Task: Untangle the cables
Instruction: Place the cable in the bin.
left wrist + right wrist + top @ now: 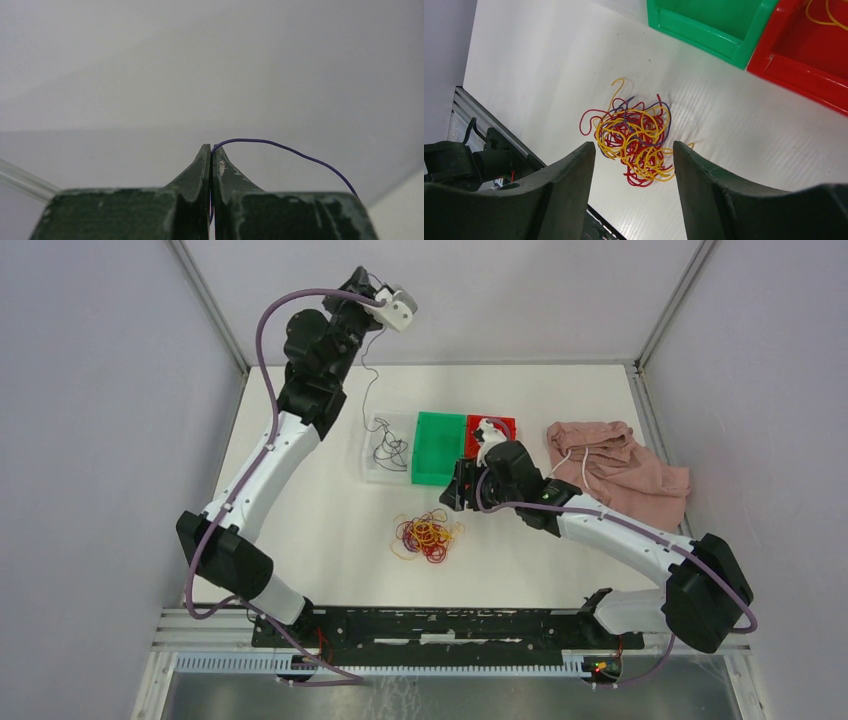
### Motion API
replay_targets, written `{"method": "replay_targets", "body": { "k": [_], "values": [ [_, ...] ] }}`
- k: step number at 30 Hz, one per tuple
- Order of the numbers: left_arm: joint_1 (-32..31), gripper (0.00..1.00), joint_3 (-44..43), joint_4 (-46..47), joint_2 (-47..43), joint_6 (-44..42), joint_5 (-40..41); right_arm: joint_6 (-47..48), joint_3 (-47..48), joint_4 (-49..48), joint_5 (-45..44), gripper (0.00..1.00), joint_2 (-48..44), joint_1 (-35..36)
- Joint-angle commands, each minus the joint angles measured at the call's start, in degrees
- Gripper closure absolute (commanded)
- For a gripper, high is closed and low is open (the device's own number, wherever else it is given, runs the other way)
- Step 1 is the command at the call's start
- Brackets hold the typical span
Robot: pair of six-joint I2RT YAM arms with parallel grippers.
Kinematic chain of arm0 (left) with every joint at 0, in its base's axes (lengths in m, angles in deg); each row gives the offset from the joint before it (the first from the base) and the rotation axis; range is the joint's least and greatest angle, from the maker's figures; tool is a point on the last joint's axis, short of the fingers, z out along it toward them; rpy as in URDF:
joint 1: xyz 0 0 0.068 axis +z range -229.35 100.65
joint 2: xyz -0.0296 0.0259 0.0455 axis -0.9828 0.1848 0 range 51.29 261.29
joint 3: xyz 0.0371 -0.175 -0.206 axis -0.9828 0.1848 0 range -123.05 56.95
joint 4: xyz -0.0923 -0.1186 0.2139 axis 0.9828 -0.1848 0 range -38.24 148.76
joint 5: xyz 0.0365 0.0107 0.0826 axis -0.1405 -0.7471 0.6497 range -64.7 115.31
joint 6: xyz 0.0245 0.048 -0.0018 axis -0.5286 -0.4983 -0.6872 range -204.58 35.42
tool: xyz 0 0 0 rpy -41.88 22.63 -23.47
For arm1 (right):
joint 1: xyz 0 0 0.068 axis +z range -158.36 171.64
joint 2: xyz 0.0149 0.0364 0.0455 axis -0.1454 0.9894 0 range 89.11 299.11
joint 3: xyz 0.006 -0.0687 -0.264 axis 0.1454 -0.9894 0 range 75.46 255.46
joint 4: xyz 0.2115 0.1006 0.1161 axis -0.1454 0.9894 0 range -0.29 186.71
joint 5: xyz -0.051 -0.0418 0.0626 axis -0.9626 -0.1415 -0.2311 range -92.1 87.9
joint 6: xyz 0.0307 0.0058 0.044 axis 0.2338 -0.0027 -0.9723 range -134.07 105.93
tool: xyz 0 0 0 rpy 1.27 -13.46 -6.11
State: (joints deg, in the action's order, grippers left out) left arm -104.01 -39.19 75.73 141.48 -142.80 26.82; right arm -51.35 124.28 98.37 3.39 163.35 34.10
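Observation:
A tangle of yellow, red and purple cables (428, 535) lies on the white table in front of the bins; it also shows in the right wrist view (634, 135). My right gripper (462, 487) is open and empty, held above the table just right of the tangle, which shows between its jaws (634, 144). My left gripper (380, 298) is raised high at the back and is shut (211, 150) on one thin purple cable (280, 146). That cable (364, 370) hangs down to the clear bin.
Three bins stand in a row at mid-table: a clear bin (372, 472) holding dark cables (390, 450), a green bin (435, 447), and a red bin (503, 422) holding a yellow cable (824, 15). A pink cloth (620, 465) with a white drawstring lies at the right.

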Motion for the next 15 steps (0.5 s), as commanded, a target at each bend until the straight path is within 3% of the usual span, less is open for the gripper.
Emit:
{"method": "replay_targets", "body": {
  "k": [1,7,15],
  "values": [
    [0.0,0.97,4.5,-13.9,-2.0,8.8,2.9,-0.4,-0.2,-2.8,-0.3,0.35,-2.3,-0.9],
    [0.2,0.97,2.7,-32.0,0.8,19.0,2.0,-0.6,-0.5,-2.9,-0.2,0.35,-2.8,-1.8],
    [-0.4,0.97,-9.7,-43.5,5.6,32.5,-9.1,-1.0,-1.0,-3.3,-0.4,0.35,-3.2,-2.6]
  ]
}}
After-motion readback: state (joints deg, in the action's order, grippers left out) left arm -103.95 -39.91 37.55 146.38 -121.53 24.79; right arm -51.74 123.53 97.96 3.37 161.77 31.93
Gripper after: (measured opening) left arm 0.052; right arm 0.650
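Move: The left hand, closed on the dark purple cable, has the white bin almost directly beneath it, roughly 50 cm below and 3 cm farther out. The green bin is level with the white one and about 12 cm to its right. The red bin is some 25 cm to the white one's right, also level with it. From the idle right hand, the white bin is around 25 cm ahead, 15 cm left and 11 cm lower. Keeping the purple cable pinched between its shut fingertips, the left hand sinks fast towards the white bin, about 21 cm almost straight down. Meanwhile the wrist tips the fingers over by nearly 50 degrees, from aiming forward and upward to aiming forward and down. ##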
